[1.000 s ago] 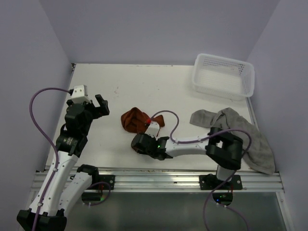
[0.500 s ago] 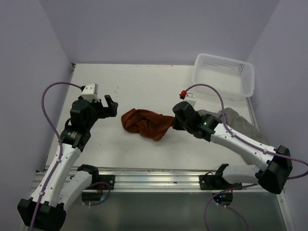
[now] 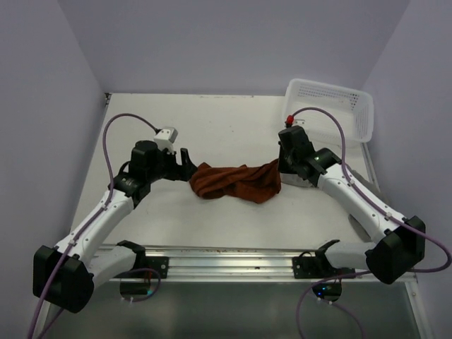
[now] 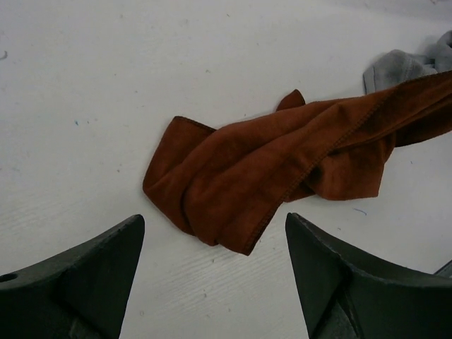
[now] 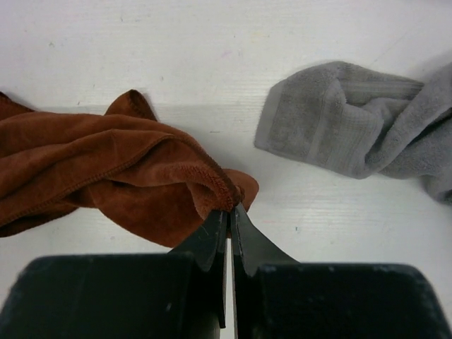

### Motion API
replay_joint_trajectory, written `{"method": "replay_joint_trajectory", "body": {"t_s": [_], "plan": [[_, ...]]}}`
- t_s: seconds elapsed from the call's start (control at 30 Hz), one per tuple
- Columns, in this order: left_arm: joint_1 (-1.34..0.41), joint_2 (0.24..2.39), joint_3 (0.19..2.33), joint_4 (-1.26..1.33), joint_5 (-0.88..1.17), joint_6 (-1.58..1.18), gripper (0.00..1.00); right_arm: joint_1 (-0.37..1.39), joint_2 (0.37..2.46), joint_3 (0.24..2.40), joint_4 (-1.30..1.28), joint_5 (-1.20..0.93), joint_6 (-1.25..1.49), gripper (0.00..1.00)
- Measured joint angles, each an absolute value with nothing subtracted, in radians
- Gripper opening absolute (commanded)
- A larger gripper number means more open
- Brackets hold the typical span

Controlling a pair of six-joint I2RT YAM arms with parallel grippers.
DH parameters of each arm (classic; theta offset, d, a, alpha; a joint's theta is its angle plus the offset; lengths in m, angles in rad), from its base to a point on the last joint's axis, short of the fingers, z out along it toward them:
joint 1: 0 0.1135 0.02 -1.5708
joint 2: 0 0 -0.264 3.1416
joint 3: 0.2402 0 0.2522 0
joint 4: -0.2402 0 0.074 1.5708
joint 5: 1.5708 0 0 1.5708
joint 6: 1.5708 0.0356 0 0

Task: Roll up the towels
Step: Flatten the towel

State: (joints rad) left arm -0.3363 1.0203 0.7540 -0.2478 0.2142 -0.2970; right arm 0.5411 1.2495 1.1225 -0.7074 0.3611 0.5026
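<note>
The rust-brown towel point(image 3: 236, 182) lies crumpled and stretched out sideways in the middle of the table. My right gripper point(image 3: 280, 169) is shut on its right end, and the right wrist view shows the cloth's hem pinched between the tips of that gripper point(image 5: 229, 208). My left gripper point(image 3: 189, 164) stands open at the towel's left end. In the left wrist view the brown towel point(image 4: 282, 169) lies just ahead of the wide-apart jaws point(image 4: 212, 226), with nothing between them. The grey towel point(image 5: 339, 127) lies bunched to the right, beyond the brown towel point(image 5: 106, 162).
A white mesh basket point(image 3: 330, 86) stands at the back right corner. Purple walls close in the table on three sides. A metal rail runs along the near edge, with both arm bases on it.
My right gripper has pulled the brown towel's end rightward and away, stretching the cloth out. The left arm has swung right and come down to the towel's left end.
</note>
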Motion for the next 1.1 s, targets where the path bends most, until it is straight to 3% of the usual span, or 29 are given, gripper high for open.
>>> {"method": "replay_joint_trajectory", "body": {"t_s": [0.23, 0.47, 0.53, 0.6, 1.1], "plan": [[-0.483, 1.047, 0.657, -0.214, 0.166, -0.407, 0.81, 0.469, 1.333, 1.110, -0.667, 0.233, 0.474, 0.00], [-0.728, 1.068, 0.623, -0.193, -0.027, -0.518, 0.70, 0.419, 1.336, 1.103, -0.633, 0.155, 0.462, 0.00], [-0.764, 1.087, 0.611, -0.199, -0.091, -0.543, 0.63, 0.415, 1.336, 1.098, -0.620, 0.135, 0.461, 0.00], [-0.783, 1.109, 0.606, -0.203, -0.140, -0.559, 0.53, 0.412, 1.336, 1.089, -0.609, 0.121, 0.459, 0.00], [-0.801, 1.264, 0.587, -0.115, -0.278, -0.592, 0.46, 0.376, 1.343, 1.046, -0.554, 0.055, 0.459, 0.00]]}}
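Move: Below the left hand, some 16 cm down, lies the brown towel's near left corner, about 5 cm back and 6 cm to its right; the towel's far left corner is roughly 4 cm ahead and 4 cm right, its middle 2 cm back and 14 cm right. From the right hand, already pinching the other end, that near corner is 7 cm back, 21 cm left and 17 cm down; the grey towel's folded end lies 7 cm right, level ahead, 17 cm below. Swinging back, right and down together, the left hand heads for the brown towel's near left corner, then sinks nearly straight beside it, about 12 cm lower in all, rolling and tipping down some 10 degrees as its wide-open fingers narrow to about half. The right hand keeps its pinch and lowers its end about 4 cm, easing 2 cm forward. ##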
